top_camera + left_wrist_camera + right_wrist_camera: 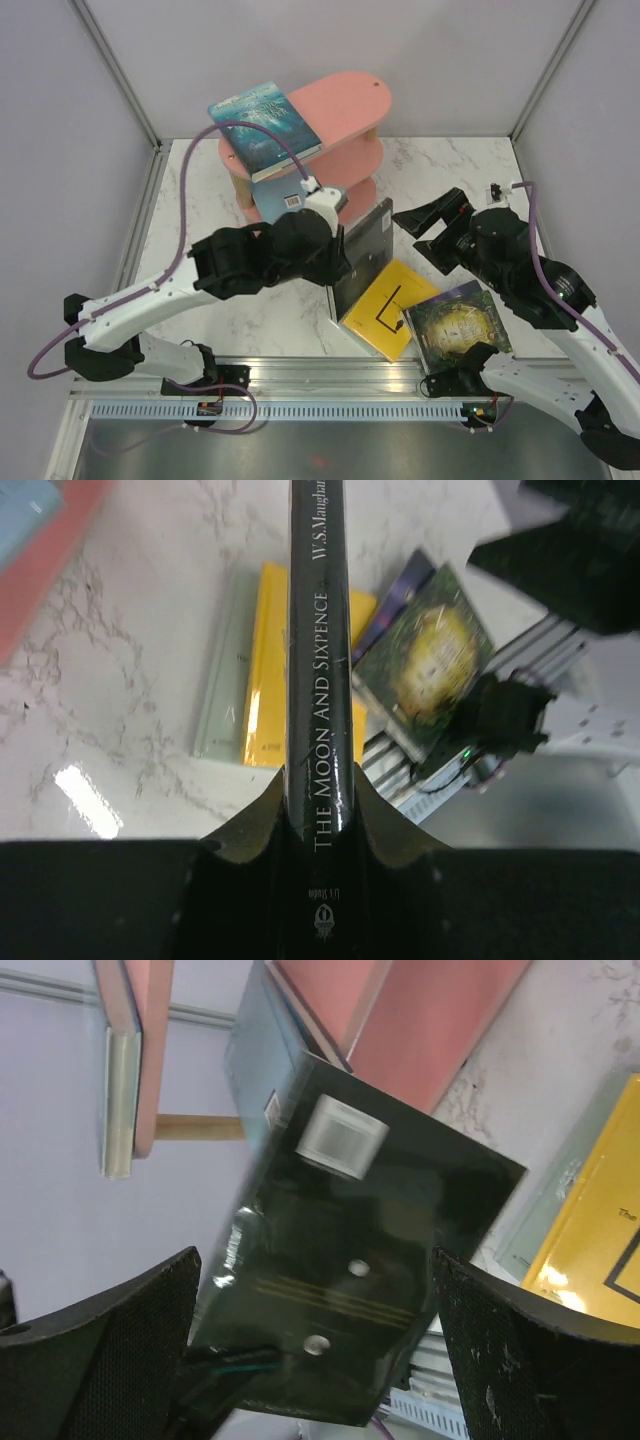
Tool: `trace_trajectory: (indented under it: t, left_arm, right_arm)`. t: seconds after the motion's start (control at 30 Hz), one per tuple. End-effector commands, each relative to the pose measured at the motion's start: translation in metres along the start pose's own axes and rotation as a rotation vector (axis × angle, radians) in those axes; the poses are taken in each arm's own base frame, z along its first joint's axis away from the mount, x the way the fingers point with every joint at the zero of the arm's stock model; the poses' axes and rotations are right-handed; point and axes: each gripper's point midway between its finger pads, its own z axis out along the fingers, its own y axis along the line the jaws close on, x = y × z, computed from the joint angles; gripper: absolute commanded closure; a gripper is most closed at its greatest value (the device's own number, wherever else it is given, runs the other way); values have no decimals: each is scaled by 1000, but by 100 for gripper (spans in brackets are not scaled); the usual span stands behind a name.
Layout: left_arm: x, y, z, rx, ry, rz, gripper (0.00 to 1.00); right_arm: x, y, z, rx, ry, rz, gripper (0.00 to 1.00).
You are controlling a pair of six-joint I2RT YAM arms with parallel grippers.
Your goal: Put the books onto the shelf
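My left gripper (338,252) is shut on a black book (365,248) and holds it on edge above the table. In the left wrist view its spine (320,670) runs up between the jaws of the left gripper (320,815). My right gripper (412,232) stands open just right of that book, touching nothing; the black cover (350,1260) fills the gap between its fingers (110,1345). The pink shelf (345,105) stands at the back with a teal-blue book (265,128) on its top board and a pale blue book (283,200) lower down. A yellow book (388,305) and a green-gold book (460,322) lie on the table.
A pale grey book (220,680) lies under the yellow book (265,680). The metal rail (330,385) runs along the table's near edge, close to the lying books. Grey walls close in the left, back and right sides.
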Motion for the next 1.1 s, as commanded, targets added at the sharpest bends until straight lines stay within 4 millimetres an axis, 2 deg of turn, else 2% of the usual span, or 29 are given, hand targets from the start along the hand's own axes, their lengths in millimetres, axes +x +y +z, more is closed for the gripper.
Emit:
trace_trajectory:
  t: [0.0, 0.03, 0.07, 0.17, 0.27, 0.3, 0.33, 0.4, 0.47, 0.5, 0.57, 0.67, 0.7, 0.73, 0.77, 0.8, 0.83, 0.87, 0.97, 1.03, 1.07]
  left_arm:
    - [-102, -20, -67, 219, -299, -202, 98]
    - [-108, -22, -71, 250, -305, -214, 98]
    - [-124, -18, -79, 264, -351, -242, 98]
    - [-145, -20, -94, 332, -413, -302, 98]
    - [-156, -22, -100, 388, -461, -354, 98]
    - [-168, -27, -118, 450, -527, -385, 98]
    - [-166, -27, -114, 461, -529, -396, 98]
    - [-176, -31, -128, 517, -577, -438, 98]
    - [-175, -31, -127, 545, -570, -472, 98]
    - [-180, -34, -136, 579, -593, -486, 98]
    - [-176, -32, -130, 603, -581, -515, 98]
    - [-179, -28, -137, 689, -608, -645, 98]
    - [-178, -25, -136, 701, -610, -671, 98]
    - [-171, -23, -127, 706, -585, -690, 98]
    - [-174, -23, -137, 750, -611, -713, 98]
    - [-173, -21, -138, 775, -599, -767, 98]
    - [-166, -18, -127, 781, -585, -794, 98]
    - [-168, -18, -136, 825, -606, -812, 98]
    - [-161, -15, -128, 833, -577, -860, 98]
    - [-158, -20, -129, 847, -553, -847, 98]
    - [-157, -21, -127, 849, -542, -841, 98]
  right_arm:
    - [-2, 19, 6, -103, -16, 42, 2]
    - [-3, 21, 3, -127, -20, 51, 2]
    - [-5, 30, 1, -169, -28, 58, 2]
    - [-10, 42, -6, -233, -46, 75, 2]
    - [-6, 50, -4, -278, -28, 89, 2]
    - [-4, 50, -3, -280, -15, 101, 2]
    - [-1, 49, 2, -275, -7, 105, 2]
    - [-2, 56, 4, -302, -6, 132, 2]
    - [-4, 67, 5, -342, -10, 141, 2]
    - [-5, 71, 7, -349, -12, 145, 2]
    - [-8, 81, 5, -383, -20, 151, 2]
    - [-11, 90, 3, -419, -24, 176, 2]
    - [-12, 92, 2, -430, -25, 186, 2]
    - [-12, 93, 2, -439, -26, 195, 2]
    - [-14, 99, -1, -470, -29, 219, 2]
    - [-15, 102, -3, -486, -27, 228, 4]
    - [-16, 103, -4, -496, -29, 237, 7]
    - [-17, 108, -6, -513, -28, 247, 14]
    - [-20, 118, -12, -542, -25, 251, 27]
    - [-21, 124, -15, -562, -23, 252, 32]
    - [-23, 128, -16, -576, -26, 257, 38]
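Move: The left hand already grips the black book near one end of its spine; the book's middle is about 4 cm ahead of it, 5 cm right and a bit lower. From the left hand, the shelf's light blue book lies some 26 cm ahead, 11 cm left and 14 cm lower. The open right hand has the black book's middle roughly 9 cm to its left, 3 cm back and 4 cm lower; the yellow book lies 5 cm left, level ahead, about 31 cm below. Upward, quickly, the left hand carries the black book about 12 cm, also some 5 cm forward, keeping its pinch on the spine while rolling right side up by about 60 degrees, so its fingers swing from slanting down to pointing nearly level to the right. The right hand rises and shifts left to meet the book, straddles the free long edge and starts closing. ##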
